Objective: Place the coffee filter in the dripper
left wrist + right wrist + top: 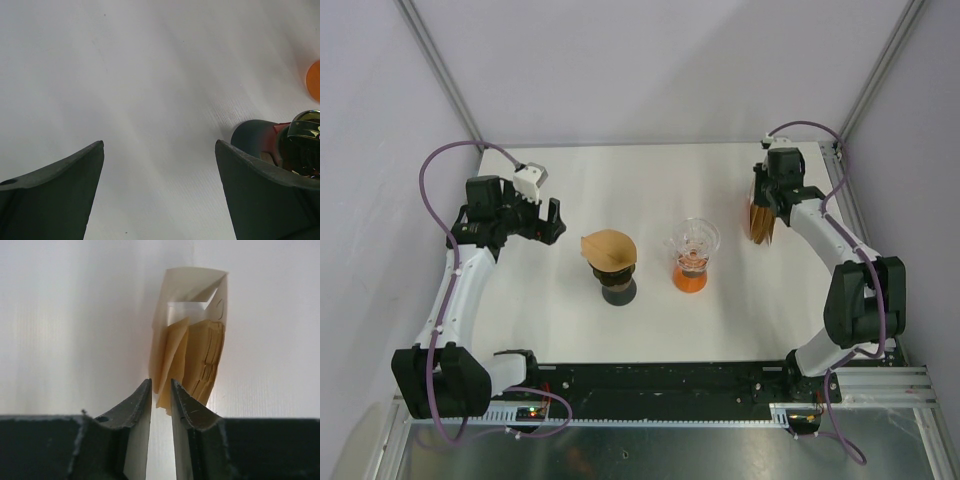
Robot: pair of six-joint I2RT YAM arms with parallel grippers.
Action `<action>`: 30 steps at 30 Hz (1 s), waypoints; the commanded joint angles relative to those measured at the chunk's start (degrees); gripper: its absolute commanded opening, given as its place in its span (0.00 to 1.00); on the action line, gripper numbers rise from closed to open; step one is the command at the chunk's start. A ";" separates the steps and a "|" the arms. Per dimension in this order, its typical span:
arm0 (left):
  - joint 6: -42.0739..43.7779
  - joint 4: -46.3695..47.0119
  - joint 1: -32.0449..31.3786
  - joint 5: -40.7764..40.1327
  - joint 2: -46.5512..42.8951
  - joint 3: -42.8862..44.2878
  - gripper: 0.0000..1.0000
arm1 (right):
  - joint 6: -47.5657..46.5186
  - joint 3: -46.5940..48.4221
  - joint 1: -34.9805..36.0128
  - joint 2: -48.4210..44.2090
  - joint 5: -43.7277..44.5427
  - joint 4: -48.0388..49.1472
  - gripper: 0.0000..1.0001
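Observation:
A clear glass dripper point(694, 238) stands on an orange base point(690, 278) mid-table, with nothing in it that I can see. To its left, a dark dripper point(617, 290) holds a brown coffee filter point(609, 247). A stack of brown filters point(760, 222) point(206, 352) stands at the right edge. My right gripper point(766, 200) point(161, 382) is at the stack, its jaws a narrow gap apart. The bottom edge of one loose filter point(172, 352) reaches between the tips. My left gripper point(552, 222) point(160, 145) is wide open over bare table, left of the dark dripper point(249, 134).
The white table point(620, 180) is walled by pale panels at the back and sides. A black rail point(660, 385) runs along the near edge by the arm bases. The orange base point(315, 80) shows at the right edge of the left wrist view.

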 commanded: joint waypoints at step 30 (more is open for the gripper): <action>0.52 0.05 -0.10 1.28 -0.69 2.04 0.97 | 2.44 0.14 2.00 8.72 6.71 4.09 0.21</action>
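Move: The filter pack stands almost straight under the right hand, its middle about 8 cm down and a centimetre to the right. The orange carafe is some 17 cm to this hand's left and 10 cm back; the dripper, with a filter already in it, lies roughly 33 cm left and 13 cm back. From the left hand, the pack is about 51 cm right, 10 cm ahead and 12 cm lower. Lower the right gripper about 5 cm, nearly straight down, onto the near end of the filter pack, after nudging it barely half a centimetre left. Tip the fingers some 5 degrees further down as it sinks and keep them at their narrow opening, so the fingertips come close to the edge of the leftmost filter; don't close yet. ##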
